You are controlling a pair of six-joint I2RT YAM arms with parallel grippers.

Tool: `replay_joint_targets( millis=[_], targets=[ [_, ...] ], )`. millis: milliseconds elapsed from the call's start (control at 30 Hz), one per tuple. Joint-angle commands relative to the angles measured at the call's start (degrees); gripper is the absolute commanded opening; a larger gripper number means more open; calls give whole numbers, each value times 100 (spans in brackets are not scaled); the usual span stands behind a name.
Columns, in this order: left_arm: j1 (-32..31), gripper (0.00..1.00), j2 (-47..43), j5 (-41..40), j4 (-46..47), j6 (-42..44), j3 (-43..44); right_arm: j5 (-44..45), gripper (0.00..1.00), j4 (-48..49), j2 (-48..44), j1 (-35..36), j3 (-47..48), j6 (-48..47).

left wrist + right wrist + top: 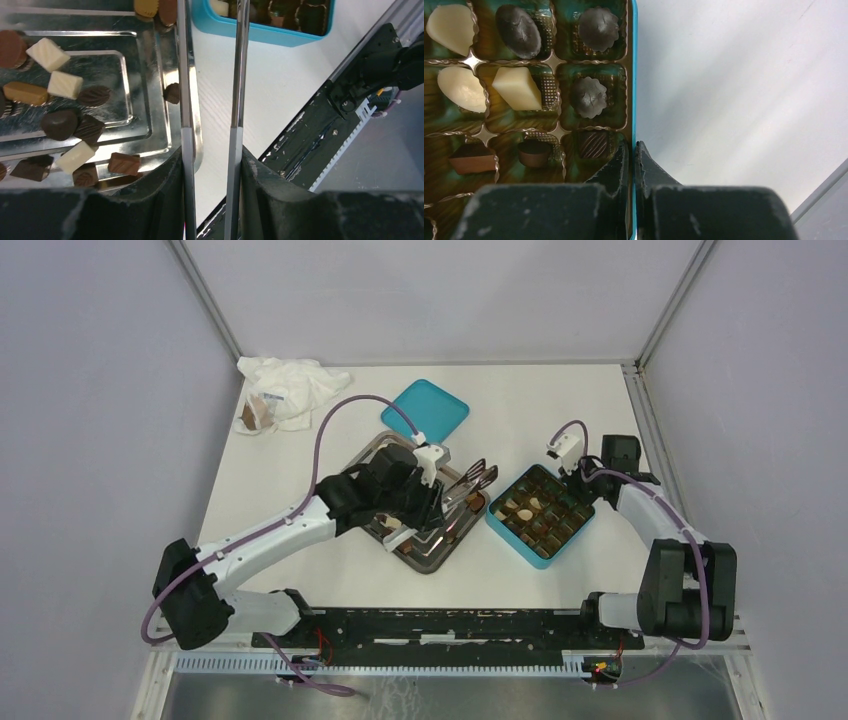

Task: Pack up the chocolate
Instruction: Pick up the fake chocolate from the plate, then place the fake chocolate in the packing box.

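Several chocolate pieces (48, 54), white, light and dark brown, lie loose on the steel tray (105, 67); one small dark piece (172, 93) sits on its rim. My left gripper (211, 155) is shut on metal tongs (186, 75), whose two blades stand apart and reach past the tray's edge towards the teal box (260, 34). More chocolate (517, 88) sits in the box's gold-lined cells. My right gripper (631, 147) is shut on the box's teal side wall (634, 75), one finger inside and one outside. From above, the box (540, 515) lies right of the tray (425, 560).
The teal lid (425, 408) lies behind the tray. A white wrinkly bag (285, 390) sits at the back left. A black rail (440, 625) runs along the table's near edge. Grey enclosure walls close in both sides.
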Motion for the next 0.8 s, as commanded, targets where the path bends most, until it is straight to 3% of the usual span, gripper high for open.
replay_joint_targets(
  millis=[0, 267, 767],
  targets=[
    [-438, 2, -11, -110, 786, -241, 15, -40, 0, 204, -596, 38, 39, -97],
    [-1110, 2, 96, -459, 1487, -220, -90, -184, 0, 719, -1954, 38, -559, -282],
    [-1629, 2, 413, -805, 2162, -109, -280, -927, 0, 903, -2858, 48, -988, -639]
  ],
)
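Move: Out to the left hand's right, about 28 cm and level with it fore and aft, lies the middle of the chocolate box, some 13 cm below. The metal plate's middle is about 6 cm left, 4 cm ahead and 14 cm below; the two round chocolates at its right corner sit 11 cm right and 4 cm ahead. From the right hand, already shut on the box's far-right rim, the box's middle is 9 cm left, 5 cm back and 3 cm lower. Swinging the tongs off the plate towards the box, the left hand goes about 8 cm right and 4 cm back, turning some 10 degrees clockwise and keeping its grip. Meanwhile the right hand keeps the box's rim pinched and lifts it about 8 cm, fast at first, easing back a little and tipping its fingers outward and up by roughly 20 degrees. ##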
